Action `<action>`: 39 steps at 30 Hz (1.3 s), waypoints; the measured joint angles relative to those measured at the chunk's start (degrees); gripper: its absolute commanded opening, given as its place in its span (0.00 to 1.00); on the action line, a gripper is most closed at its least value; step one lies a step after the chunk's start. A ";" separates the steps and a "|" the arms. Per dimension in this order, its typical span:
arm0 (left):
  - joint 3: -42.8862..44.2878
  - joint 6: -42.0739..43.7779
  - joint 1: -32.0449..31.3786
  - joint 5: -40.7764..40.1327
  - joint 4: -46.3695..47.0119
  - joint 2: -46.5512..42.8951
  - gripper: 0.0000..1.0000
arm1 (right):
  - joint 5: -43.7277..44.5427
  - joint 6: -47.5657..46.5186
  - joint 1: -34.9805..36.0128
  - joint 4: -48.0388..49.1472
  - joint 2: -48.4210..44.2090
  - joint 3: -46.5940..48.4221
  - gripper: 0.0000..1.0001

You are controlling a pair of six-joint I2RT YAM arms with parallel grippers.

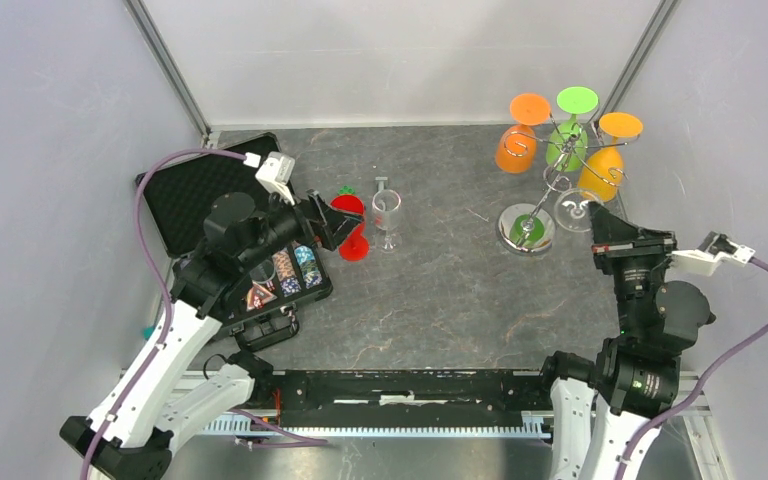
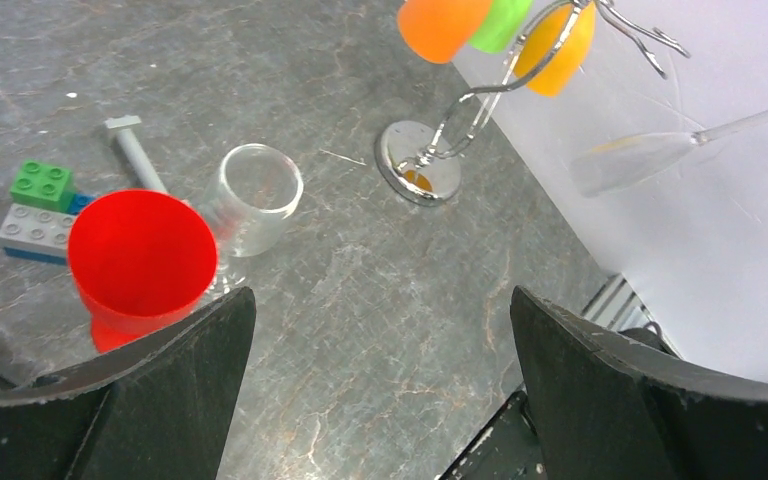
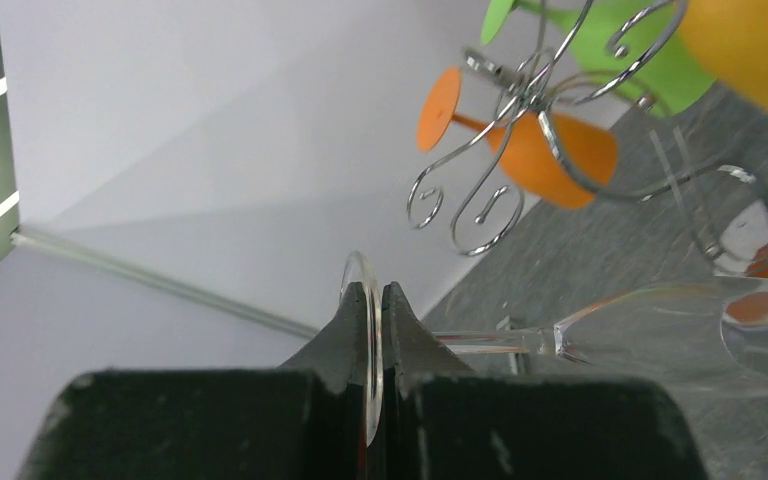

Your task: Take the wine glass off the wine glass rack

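Observation:
The wine glass rack (image 1: 560, 160) is a silver wire stand with a round shiny base (image 1: 526, 228) at the back right. Two orange glasses (image 1: 516, 148) and a green glass (image 1: 567, 140) hang upside down from it. My right gripper (image 1: 600, 222) is shut on the round foot (image 3: 364, 285) of a clear wine glass (image 1: 577, 208). It holds the glass upside down beside the rack, below the curled arms (image 3: 480, 200), bowl (image 3: 660, 320) towards the base. This glass also shows in the left wrist view (image 2: 640, 160). My left gripper (image 2: 380, 295) is open and empty near a red glass (image 2: 140, 260).
A clear glass (image 1: 388, 212) and the red glass (image 1: 350, 225) stand mid-table. Lego bricks (image 2: 40, 205) and a grey bolt (image 2: 135, 150) lie behind them. An open black case (image 1: 280, 270) with poker chips sits at the left. White walls close in at the back and right.

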 measured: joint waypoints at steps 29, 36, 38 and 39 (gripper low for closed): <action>2.32 21.55 -23.91 18.29 43.28 30.71 0.90 | -20.39 15.65 16.65 24.87 4.57 -14.03 0.00; 7.91 24.48 -26.86 15.85 47.98 38.07 0.78 | -21.20 16.39 16.87 26.91 4.72 -14.03 0.00; 8.85 25.42 -28.04 14.69 48.74 38.75 0.72 | -21.27 16.39 16.92 27.28 4.92 -14.03 0.00; 9.40 25.68 -28.46 14.49 49.29 39.17 0.71 | -21.33 16.41 16.92 27.47 5.05 -14.03 0.00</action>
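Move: The upside-down wine glass, its foot already pinched by the right hand, has its middle about 36 cm to the left hand's right, level with it fore and aft, 2 cm lower. The red glass stands some 7 cm ahead of that hand, 20 below; the clear glass 8 ahead and 6 right. From the right hand, the open left gripper is about 38 cm left; the rack hub is 11 ahead, 2 left, the yellow glass 14 ahead, 6 right. Keeping its pinch on the wine glass's foot, the right hand carries the hanging glass about 11 cm left, dipping some 5 cm on the way and mostly rising again, turning 40 degrees counter-clockwise. The left hand sweeps about 25 cm right to meet it, bowing back and partly forward again, swings its fingers clockwise to point right, and starts closing around the stem; contact can't be seen. ##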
